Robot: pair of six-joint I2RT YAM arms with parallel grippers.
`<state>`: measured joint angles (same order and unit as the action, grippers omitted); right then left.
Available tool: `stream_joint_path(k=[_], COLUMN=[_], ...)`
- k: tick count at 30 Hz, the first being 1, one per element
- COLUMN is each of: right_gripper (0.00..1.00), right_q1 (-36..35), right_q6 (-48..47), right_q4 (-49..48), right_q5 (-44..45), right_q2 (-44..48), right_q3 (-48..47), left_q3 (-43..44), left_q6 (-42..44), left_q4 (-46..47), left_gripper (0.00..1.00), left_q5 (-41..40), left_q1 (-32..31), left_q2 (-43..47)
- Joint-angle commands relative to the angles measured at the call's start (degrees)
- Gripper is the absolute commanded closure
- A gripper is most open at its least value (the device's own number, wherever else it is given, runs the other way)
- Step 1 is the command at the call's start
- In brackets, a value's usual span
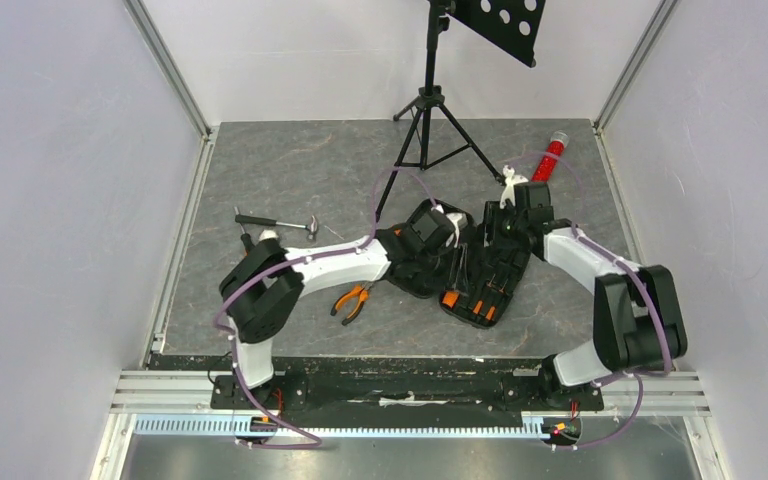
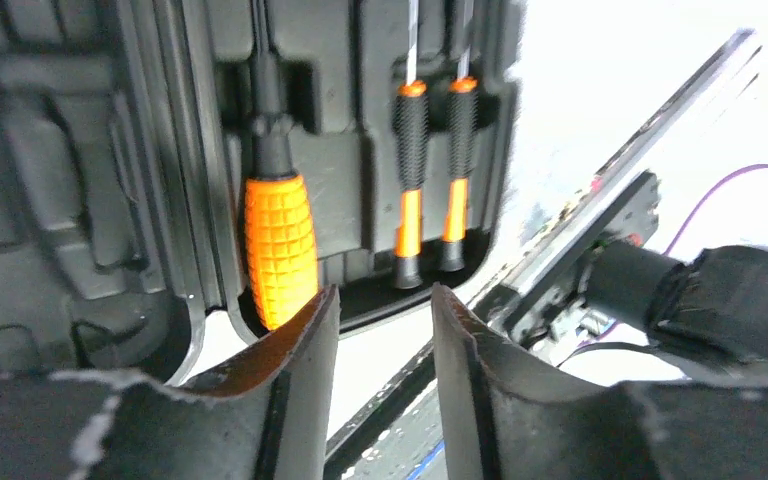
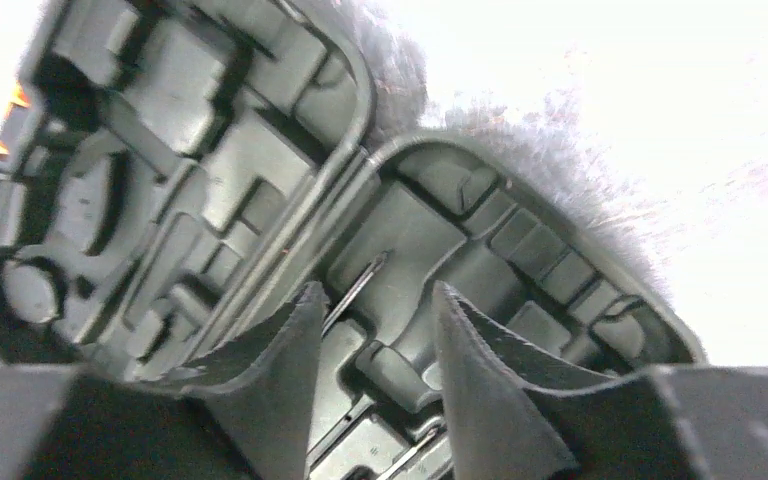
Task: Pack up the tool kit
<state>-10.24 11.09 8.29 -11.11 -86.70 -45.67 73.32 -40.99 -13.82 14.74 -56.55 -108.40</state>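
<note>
The tool kit's black case [image 1: 488,268] lies open mid-table, with orange-handled tools [image 1: 470,303] seated in its near end. Both grippers hover over it. My left gripper [image 1: 428,235] is open with nothing between its fingers. In the left wrist view it [image 2: 385,295] sits just off the case rim [image 2: 80,200], past a fat orange screwdriver [image 2: 278,245] and two slim screwdrivers [image 2: 410,180]. My right gripper [image 1: 513,215] is open too. In the right wrist view it [image 3: 378,292] hangs over the moulded tray [image 3: 210,150]. A hammer [image 1: 278,222] and orange pliers [image 1: 353,300] lie loose on the table to the left.
A black tripod stand [image 1: 428,120] with a perforated plate stands at the back centre. A red glittery tube [image 1: 550,158] lies at the back right. White walls close in the grey table [image 1: 290,160] on the left, right and back.
</note>
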Motion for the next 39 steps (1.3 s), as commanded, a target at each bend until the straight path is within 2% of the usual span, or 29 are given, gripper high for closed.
stream_joint_path(k=[1,6,11,16,22,25,29,36,39], right_gripper=[0.48,0.38,0.32,0.22,0.13,0.11,0.10,0.09,0.08], right_q1=[0.2,0.1,-2.6,-9.8,-10.7,-10.6,-10.7,-10.7,-10.7], right_q6=[-1.7,-1.6,-1.2,-0.5,1.2,1.2,1.6,1.0,0.9], right_q4=[2.6,3.5,3.1,5.2,6.7,7.5,7.0,6.4,5.7], right_q5=[0.2,-1.4,-3.1,3.4,10.7,14.2,16.0,16.0,15.9], right_q2=[8.1,15.0,20.7,23.2,28.3,30.5,32.8,35.2,35.9], right_q3=[-5.8,-2.9,3.4,8.1,13.9,14.0,14.0,14.5,15.6], left_q3=[5.4,4.4,-0.5,-2.7,-5.3,-6.0,-6.0,-3.2,-2.9], left_q6=[3.4,5.6,8.7,13.2,17.4,17.6,13.1,2.7,0.6], left_q4=[-2.1,-8.1,-13.5,-20.4,-24.6,-24.7,-22.4,-20.4,-19.0], left_gripper=[0.52,0.40,0.28,0.18,0.13,0.13,0.15,0.18,0.19], left_q5=[-5.3,-10.8,-14.5,-20.9,-27.7,-27.1,-24.7,-32.0,-31.7], left_q1=[1.4,5.5,13.9,24.4,36.5,42.3,47.9,53.6,56.4], left_q2=[9.4,16.3,25.3,33.8,40.4,39.3,34.1,21.5,17.4])
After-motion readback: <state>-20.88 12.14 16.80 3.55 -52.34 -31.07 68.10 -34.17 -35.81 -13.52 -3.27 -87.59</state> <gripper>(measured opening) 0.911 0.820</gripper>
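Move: About 18 cm ahead and 45 cm left of the left hand, some 6 cm lower, is the round silver piece; the hammer's middle is some 4 cm beyond it and the dark screwdriver roughly 5 cm to its left and 2 cm nearer. Beneath the right hand's back-left side, the case's right half centres about 9 cm back, 7 cm left and 3 cm down; the small screwdrivers' handles lie some 18 cm back and 6 cm left. Lifting away from the open case, the left hand rises about 15 cm, then sweeps some 43 cm left and 17 cm forward, turning roughly 60 degrees counter-clockwise and opening wide before sinking towards the round silver piece and hammer. The right hand rises 10 cm, draws back about 9 cm, dips over the right half, then lifts slightly, fingers spreading. ##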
